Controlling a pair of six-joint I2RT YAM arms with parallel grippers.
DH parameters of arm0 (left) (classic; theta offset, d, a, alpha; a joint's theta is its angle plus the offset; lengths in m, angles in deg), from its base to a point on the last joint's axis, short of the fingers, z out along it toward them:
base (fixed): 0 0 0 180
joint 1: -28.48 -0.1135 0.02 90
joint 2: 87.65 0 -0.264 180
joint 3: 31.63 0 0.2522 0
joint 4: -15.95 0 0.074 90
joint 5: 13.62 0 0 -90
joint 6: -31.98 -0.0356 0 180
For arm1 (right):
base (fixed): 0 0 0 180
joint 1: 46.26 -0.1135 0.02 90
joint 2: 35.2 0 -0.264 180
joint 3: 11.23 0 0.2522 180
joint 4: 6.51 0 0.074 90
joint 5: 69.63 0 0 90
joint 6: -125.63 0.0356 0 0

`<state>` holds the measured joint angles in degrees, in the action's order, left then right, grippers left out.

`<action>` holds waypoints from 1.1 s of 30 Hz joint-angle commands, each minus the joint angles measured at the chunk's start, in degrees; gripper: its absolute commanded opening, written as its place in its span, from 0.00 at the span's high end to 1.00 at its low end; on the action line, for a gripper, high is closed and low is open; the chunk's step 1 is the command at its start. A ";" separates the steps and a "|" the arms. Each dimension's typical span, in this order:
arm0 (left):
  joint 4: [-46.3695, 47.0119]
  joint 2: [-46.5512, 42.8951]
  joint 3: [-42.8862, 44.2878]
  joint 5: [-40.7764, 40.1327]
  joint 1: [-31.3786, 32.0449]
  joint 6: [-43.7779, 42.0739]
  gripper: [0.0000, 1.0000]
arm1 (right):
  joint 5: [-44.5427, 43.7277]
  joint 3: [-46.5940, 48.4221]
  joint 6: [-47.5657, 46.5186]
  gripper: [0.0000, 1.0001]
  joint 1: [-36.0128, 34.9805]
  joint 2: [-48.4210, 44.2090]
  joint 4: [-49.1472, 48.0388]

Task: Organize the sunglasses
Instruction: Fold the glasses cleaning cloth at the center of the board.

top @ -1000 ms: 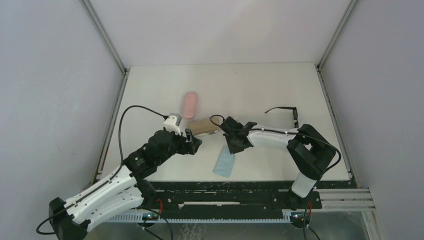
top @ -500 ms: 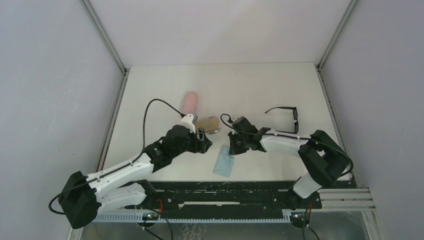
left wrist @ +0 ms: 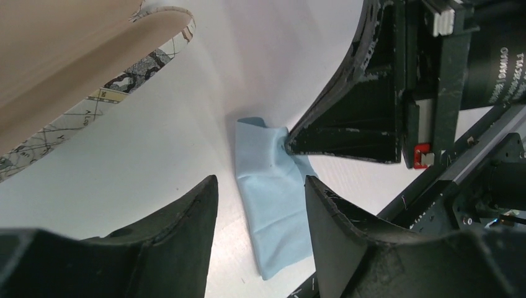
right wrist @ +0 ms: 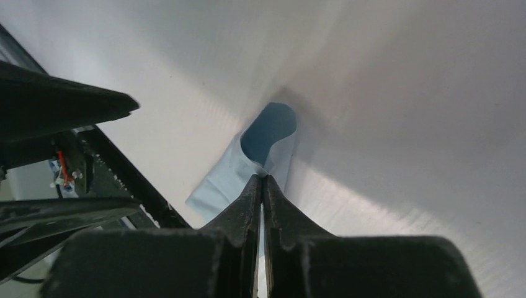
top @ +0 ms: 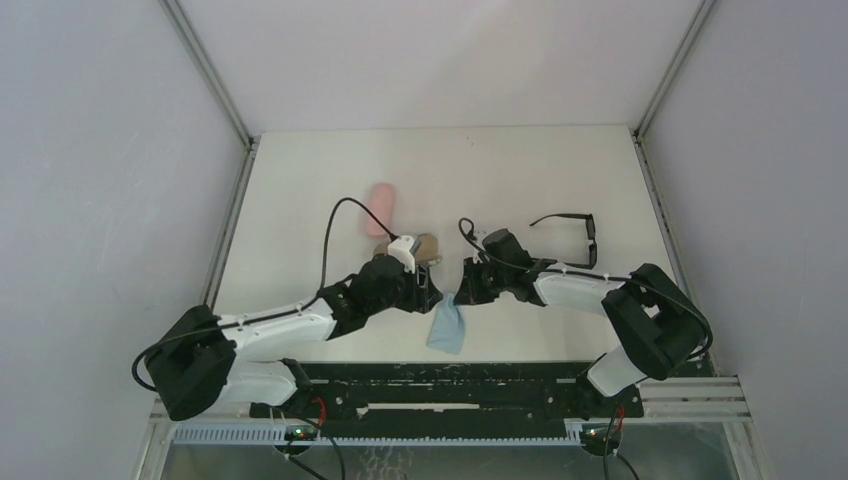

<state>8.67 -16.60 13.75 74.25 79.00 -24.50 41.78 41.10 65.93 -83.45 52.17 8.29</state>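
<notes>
The black-framed sunglasses (top: 586, 227) lie unfolded on the table at the right, beyond the right arm, and neither gripper touches them. My right gripper (top: 466, 291) (right wrist: 263, 178) is shut on the upper edge of a light-blue cloth (top: 447, 328) (right wrist: 224, 178), which curls up at the pinch. My left gripper (top: 431, 291) (left wrist: 260, 181) stands open just left of it, its two fingers straddling the cloth (left wrist: 273, 208) from above without touching it. The right gripper's tips (left wrist: 289, 145) show in the left wrist view at the cloth's raised end.
A pink case (top: 381, 206) lies behind the left arm. An open patterned case (top: 428, 244) (left wrist: 68, 56) sits right behind the left wrist. The black front rail (top: 450, 375) runs just below the cloth.
My left arm has reached rightward, from beside the patterned case to the cloth's upper end. The right gripper shifted slightly right, still shut, and the cloth's top edge has bunched up.
</notes>
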 commanded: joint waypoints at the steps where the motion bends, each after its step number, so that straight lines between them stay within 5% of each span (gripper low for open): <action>1: 5.86 2.11 1.69 0.86 0.60 1.66 0.44 | 4.94 -1.04 2.09 1.00 0.87 -2.31 -5.48; 33: 10.68 14.69 6.70 4.17 1.73 -1.27 0.73 | 6.95 -1.78 2.03 1.00 1.68 -2.33 -6.20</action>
<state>17.20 -2.90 17.73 77.09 80.31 -24.65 47.92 39.48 67.66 -82.23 51.58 5.26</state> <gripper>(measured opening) 0.296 0.002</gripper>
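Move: The edge of the cloth that the left hand goes for is about 4 cm to its right, level with it or 1 cm ahead, and some 4 cm lower. It is already pinched in the right fingers, barely 1 cm to the left of that hand's point. From the left hand, the cloth's flat part lies about 7 cm back, 2 cm right and 8 cm down; the open brown case is about 9 cm ahead and 5 cm left, 7 cm down. Keeping its shut fingers on the cloth's edge, the right hand eases it up and back by about 1 cm and then holds. Beside its fingertips the left hand comes in to the right by about 4 cm and down nearly 3 cm, first sinking and sliding together, then almost level. Its fingers narrow to roughly half their gap around the raised fold without shutting. ##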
